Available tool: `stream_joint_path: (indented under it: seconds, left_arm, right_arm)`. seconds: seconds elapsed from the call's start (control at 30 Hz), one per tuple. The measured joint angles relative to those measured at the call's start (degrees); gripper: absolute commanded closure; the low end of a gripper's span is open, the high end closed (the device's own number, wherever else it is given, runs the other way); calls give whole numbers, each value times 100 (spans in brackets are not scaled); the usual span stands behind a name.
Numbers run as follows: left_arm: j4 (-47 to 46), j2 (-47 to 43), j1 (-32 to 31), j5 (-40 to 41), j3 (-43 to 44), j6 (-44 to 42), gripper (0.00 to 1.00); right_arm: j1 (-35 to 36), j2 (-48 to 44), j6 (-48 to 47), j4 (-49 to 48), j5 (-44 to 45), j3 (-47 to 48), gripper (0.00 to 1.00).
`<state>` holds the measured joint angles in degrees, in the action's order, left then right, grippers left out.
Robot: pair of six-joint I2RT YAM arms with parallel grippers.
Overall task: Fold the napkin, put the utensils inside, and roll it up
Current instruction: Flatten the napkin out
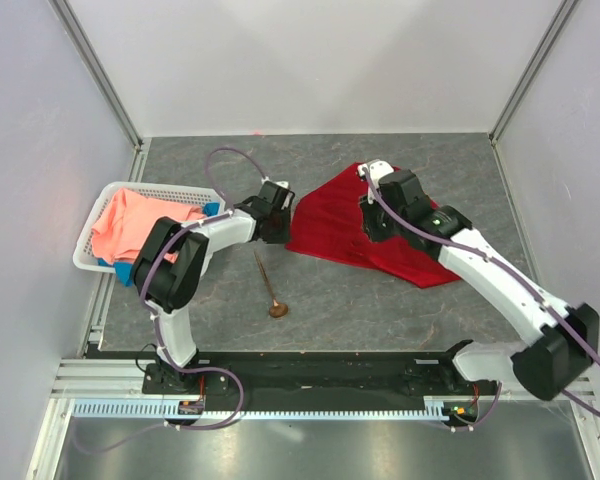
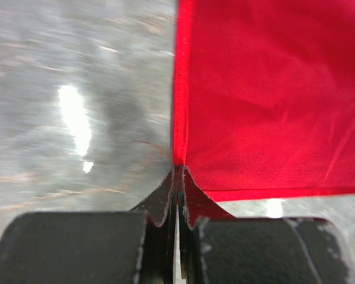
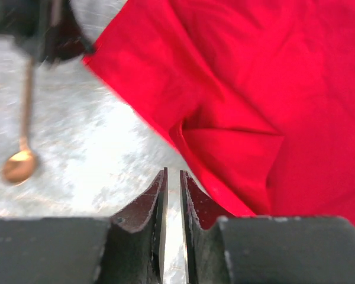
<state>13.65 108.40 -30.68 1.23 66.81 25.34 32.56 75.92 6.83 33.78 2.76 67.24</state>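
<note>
The deep red napkin lies rumpled on the grey table, right of centre. My left gripper sits at its left corner. In the left wrist view this gripper is shut on the napkin's hemmed corner. My right gripper hovers over the napkin's middle. In the right wrist view its jaws stand a narrow slit apart with bare table showing between them, and the napkin lies folded over just to their right. The copper spoon lies on the table left of the napkin, also in the right wrist view as the spoon.
A white basket stands at the left, holding a salmon-pink cloth and a blue cloth. Grey walls and metal posts enclose the table on three sides. The arms' base rail runs along the near edge.
</note>
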Motion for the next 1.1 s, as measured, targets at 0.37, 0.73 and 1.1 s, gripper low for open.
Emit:
stream_joint_path:
  seconds: [0.37, 0.73, 1.1]
  left_arm:
    - [138, -216, 638, -212, -81, -131, 98]
    - [127, -474, 584, -439, -365, -131, 98]
    - [125, -474, 581, -463, -391, -129, 98]
  right_arm:
    - [125, -1056, 509, 479, -293, -763, 39]
    - [125, 881, 533, -428, -522, -452, 25]
    - [125, 2450, 286, -977, -761, 170, 35]
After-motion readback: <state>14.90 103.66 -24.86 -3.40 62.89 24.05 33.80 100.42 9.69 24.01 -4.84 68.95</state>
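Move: The napkin's near-left corner is already pinched in the left fingers, close to the table; the bare table it is taken to lies some 4 cm to that hand's left and level with it. The spoon's middle lies about 8 cm back and 4 cm left of the left hand. From the right hand, the turned-over fold at the napkin's near edge lies about 3 cm ahead, 6 cm left and 18 cm below; the pinched corner is roughly 6 cm ahead and 17 cm left. The napkin's corner, still pinched, is drawn left by the left hand, which swings about 4 cm left and a little forward, then eases back and up slightly and holds. The right hand first pulls back about 5 cm and rises slightly, then sinks some 15 cm while heading forward and left to the near-edge fold, fingers opening wide and tipping 15 degrees further down, staying above the cloth. ##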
